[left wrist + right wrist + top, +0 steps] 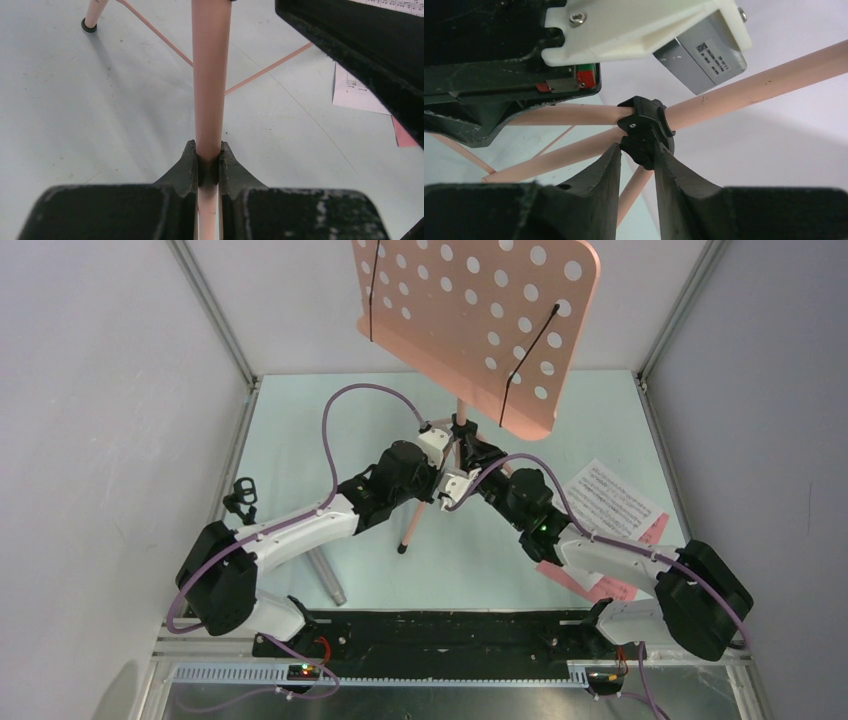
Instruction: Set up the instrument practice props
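Observation:
The salmon-pink music stand (pixel 480 310) stands at the table's middle, its perforated desk tilted above both arms. My left gripper (pixel 445 468) is shut on the stand's pole (pixel 210 75), with both fingers pressed against the tube (pixel 208 160). My right gripper (pixel 466 435) sits higher on the pole, and its fingertips touch both sides of the black collar (pixel 644 125) where the legs join (pixel 636 150). White and pink sheet-music pages (pixel 612 502) lie flat at the right. The grey microphone (pixel 325 575) lies at the near left, with the small black mic stand (pixel 240 495) beyond it.
Grey enclosure walls with metal frame posts (pixel 215 310) close in the table on the left, right and back. The stand's thin legs spread over the table, one rubber foot (pixel 403 547) near the front. A black base rail (pixel 440 635) runs along the near edge.

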You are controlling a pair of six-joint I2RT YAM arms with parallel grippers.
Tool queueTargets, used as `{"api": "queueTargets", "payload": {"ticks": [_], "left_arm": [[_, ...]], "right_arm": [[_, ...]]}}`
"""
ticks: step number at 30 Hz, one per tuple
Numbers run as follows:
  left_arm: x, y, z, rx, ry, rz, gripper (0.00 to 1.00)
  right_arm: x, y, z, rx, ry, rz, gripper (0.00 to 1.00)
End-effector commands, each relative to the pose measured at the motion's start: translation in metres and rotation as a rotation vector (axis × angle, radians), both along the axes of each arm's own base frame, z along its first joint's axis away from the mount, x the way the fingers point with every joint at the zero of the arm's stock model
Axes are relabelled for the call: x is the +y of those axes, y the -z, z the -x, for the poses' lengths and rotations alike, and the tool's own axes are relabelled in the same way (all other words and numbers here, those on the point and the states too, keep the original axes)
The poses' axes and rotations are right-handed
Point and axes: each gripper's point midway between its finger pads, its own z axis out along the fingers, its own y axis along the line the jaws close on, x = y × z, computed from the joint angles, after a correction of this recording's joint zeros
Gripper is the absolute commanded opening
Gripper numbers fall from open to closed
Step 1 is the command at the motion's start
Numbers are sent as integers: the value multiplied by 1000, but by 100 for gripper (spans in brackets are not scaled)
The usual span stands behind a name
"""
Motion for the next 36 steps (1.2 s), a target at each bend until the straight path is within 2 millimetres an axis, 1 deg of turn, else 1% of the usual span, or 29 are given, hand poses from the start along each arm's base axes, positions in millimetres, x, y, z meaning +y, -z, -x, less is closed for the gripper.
{"api": "queueTargets", "payload": {"ticks": [1,2,3,5,7,8,10,12,15,16,17,18,21,28,32,36], "left_arm": [[30,29,9,72,-38,-144,0],[30,30,9,73,-38,-145,0],[30,29,9,72,-39,-144,0],[30,29,10,72,-38,-145,0],[30,28,9,71,-39,-143,0],[30,29,9,71,-39,-143,0],[30,29,9,72,-39,-144,0],[30,29,9,71,-39,-146,0],[31,28,8,69,-43,-152,0],[32,29,8,71,-45,-157,0],[32,29,8,70,-46,-157,0],[32,29,8,70,-47,-158,0],[31,27,7,69,-47,-155,0],[29,26,6,67,-43,-153,0],[30,25,5,62,-46,-155,0],[30,25,4,60,-50,-156,0]], "right_arm": [[0,-38,-14,-84,62,-111,28],[-1,-36,-17,-79,79,-114,26],[-2,-40,-18,-88,86,-129,24],[-4,-40,-21,-80,107,-153,21],[-6,-42,-22,-67,116,-185,15],[-8,-44,-22,-60,121,-201,10],[-11,-46,-21,-30,120,-244,3],[-15,-47,-20,13,118,-300,0],[-22,-51,-18,99,97,-409,0],[-23,-48,-18,129,95,-422,0],[-24,-51,-17,164,82,-480,0],[-25,-48,-17,198,82,-495,0],[-29,-49,-17,289,77,-601,0],[-28,-45,-16,466,80,-806,0],[-29,-39,-18,505,111,-840,0],[-25,-38,-15,495,105,-808,0]]}}
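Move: The stand collar's clamp knob sits right at the right hand's half-open fingertips, about 1 cm ahead and 1 cm to the left, at the same height. The collar lies some 3 cm ahead and 2 cm to the left, about 1 cm above. The left gripper is roughly 5 cm back, 7 cm to the left and 10 cm below. From the left hand, the knob is about 5 cm ahead, 7 cm to the right and 10 cm up. Ease the right gripper about 1 cm in towards the collar and pinch the knob, then roll the wrist clockwise, as seen from behind the hand, nearly 30 degrees. Next bring it off the knob about 3 cm to the right and slightly up, rolling on to some 50 degrees in all as the fingers shut fully. Keep the left gripper clamped on the stand's leg. ##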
